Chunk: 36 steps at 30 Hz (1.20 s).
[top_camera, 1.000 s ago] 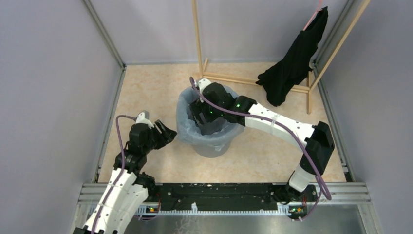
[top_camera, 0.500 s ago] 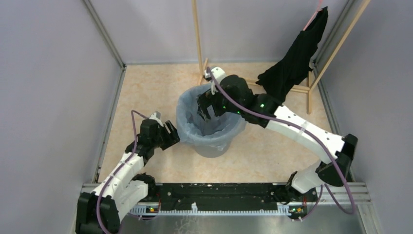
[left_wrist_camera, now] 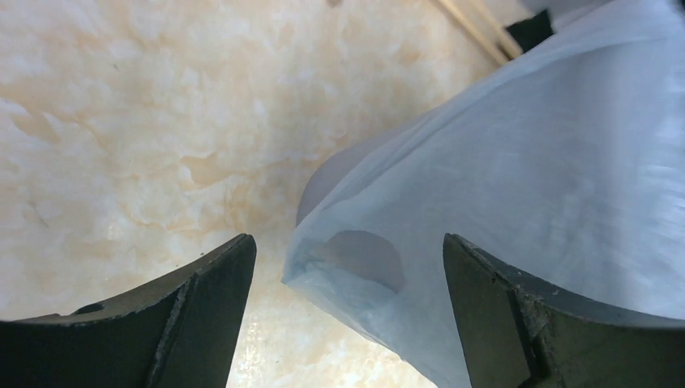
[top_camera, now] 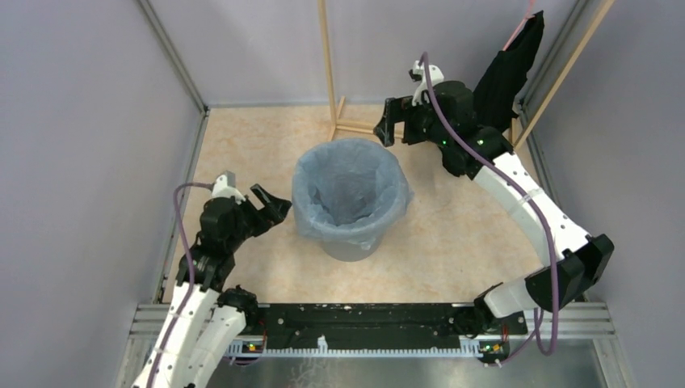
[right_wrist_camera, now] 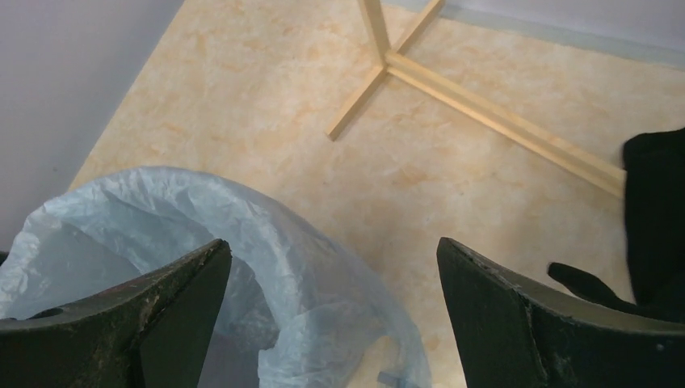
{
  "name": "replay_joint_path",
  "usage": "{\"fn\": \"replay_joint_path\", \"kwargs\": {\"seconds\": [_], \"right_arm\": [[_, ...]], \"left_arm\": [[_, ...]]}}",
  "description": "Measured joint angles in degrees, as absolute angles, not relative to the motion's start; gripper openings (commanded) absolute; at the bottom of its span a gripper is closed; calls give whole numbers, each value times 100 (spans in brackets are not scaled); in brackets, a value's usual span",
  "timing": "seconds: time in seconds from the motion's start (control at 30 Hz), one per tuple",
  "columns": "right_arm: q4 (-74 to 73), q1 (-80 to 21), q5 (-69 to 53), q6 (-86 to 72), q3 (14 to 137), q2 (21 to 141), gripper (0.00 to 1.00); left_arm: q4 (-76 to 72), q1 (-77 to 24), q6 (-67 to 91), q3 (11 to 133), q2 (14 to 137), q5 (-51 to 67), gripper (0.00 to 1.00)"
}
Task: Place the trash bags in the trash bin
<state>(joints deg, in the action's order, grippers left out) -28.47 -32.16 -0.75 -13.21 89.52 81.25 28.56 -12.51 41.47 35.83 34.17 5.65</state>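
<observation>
The round grey trash bin (top_camera: pixel 350 242) stands mid-floor. The pale-blue trash bag (top_camera: pixel 347 187) lines it, its edge folded over the rim and hanging down the outside. My left gripper (top_camera: pixel 272 203) is open just left of the bin. In the left wrist view a hanging flap of the bag (left_wrist_camera: pixel 525 162) lies between the spread fingers of the left gripper (left_wrist_camera: pixel 347 241), untouched. My right gripper (top_camera: pixel 393 125) hovers open, above and behind the bin's back right. The right wrist view has the bag (right_wrist_camera: pixel 242 234) below the open right gripper (right_wrist_camera: pixel 333 244).
A wooden rack (top_camera: pixel 327 65) stands at the back, with base bars (right_wrist_camera: pixel 485 113) lying on the floor. A black garment (top_camera: pixel 501 81) hangs from it right beside my right wrist, seen as black cloth (right_wrist_camera: pixel 654 210). Grey walls enclose three sides.
The right arm rose out of the bin and swung back to the right, its jaws spreading. The left gripper opened wide and drew slightly away from the bag's edge.
</observation>
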Motion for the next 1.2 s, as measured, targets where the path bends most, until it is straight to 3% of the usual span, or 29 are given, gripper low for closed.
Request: {"fn": "replay_joint_path", "kwargs": {"seconds": [0.17, 0.47, 0.9, 1.1, 1.2], "right_arm": [[-2818, -3044, -1035, -1487, 8702, 8466, 92], [-2742, -3120, -2078, -1964, 7835, 8482, 81], [-1413, -4659, -1262, -3190, 7185, 8372, 75], [-799, -5194, -945, -3505, 7170, 8418, 76], [-499, -5496, -862, -3575, 7175, 8602, 81]], "left_arm": [[3323, -1251, 4034, 4136, 2641, 36, 92], [3695, -1251, 3551, 5647, 2405, -764, 92], [3944, -1251, 3225, 6250, 2257, -1063, 92], [4051, -1251, 3173, 6302, 2161, -1173, 93], [4058, -1251, 3175, 6309, 2137, -1186, 93]]}}
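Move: The bag-lined bin's middle lies about 14 cm back, 10 cm left and 20 cm below the right hand; its far right rim is only some 6 cm back, 2 cm left and 8 cm lower. The wooden rack's corner stands roughly 11 cm ahead, 15 cm left and 34 cm below that hand, the black cloth about 8 cm ahead, 25 cm right and 12 cm lower. From the left hand the bin is 17 cm right, 2 cm back, middle 5 cm below. Down about 10 cm and slightly back and left, tipping its fingers down, the right hand brings them over the bin's far right rim, one inside and one outside the bag, then sweeps some 14 cm left and 9 cm back, dragging the bin while the gap narrows by about a quarter. The open left hand rises roughly 20 cm beside the bin, easing back and left, fingers tilting up. ##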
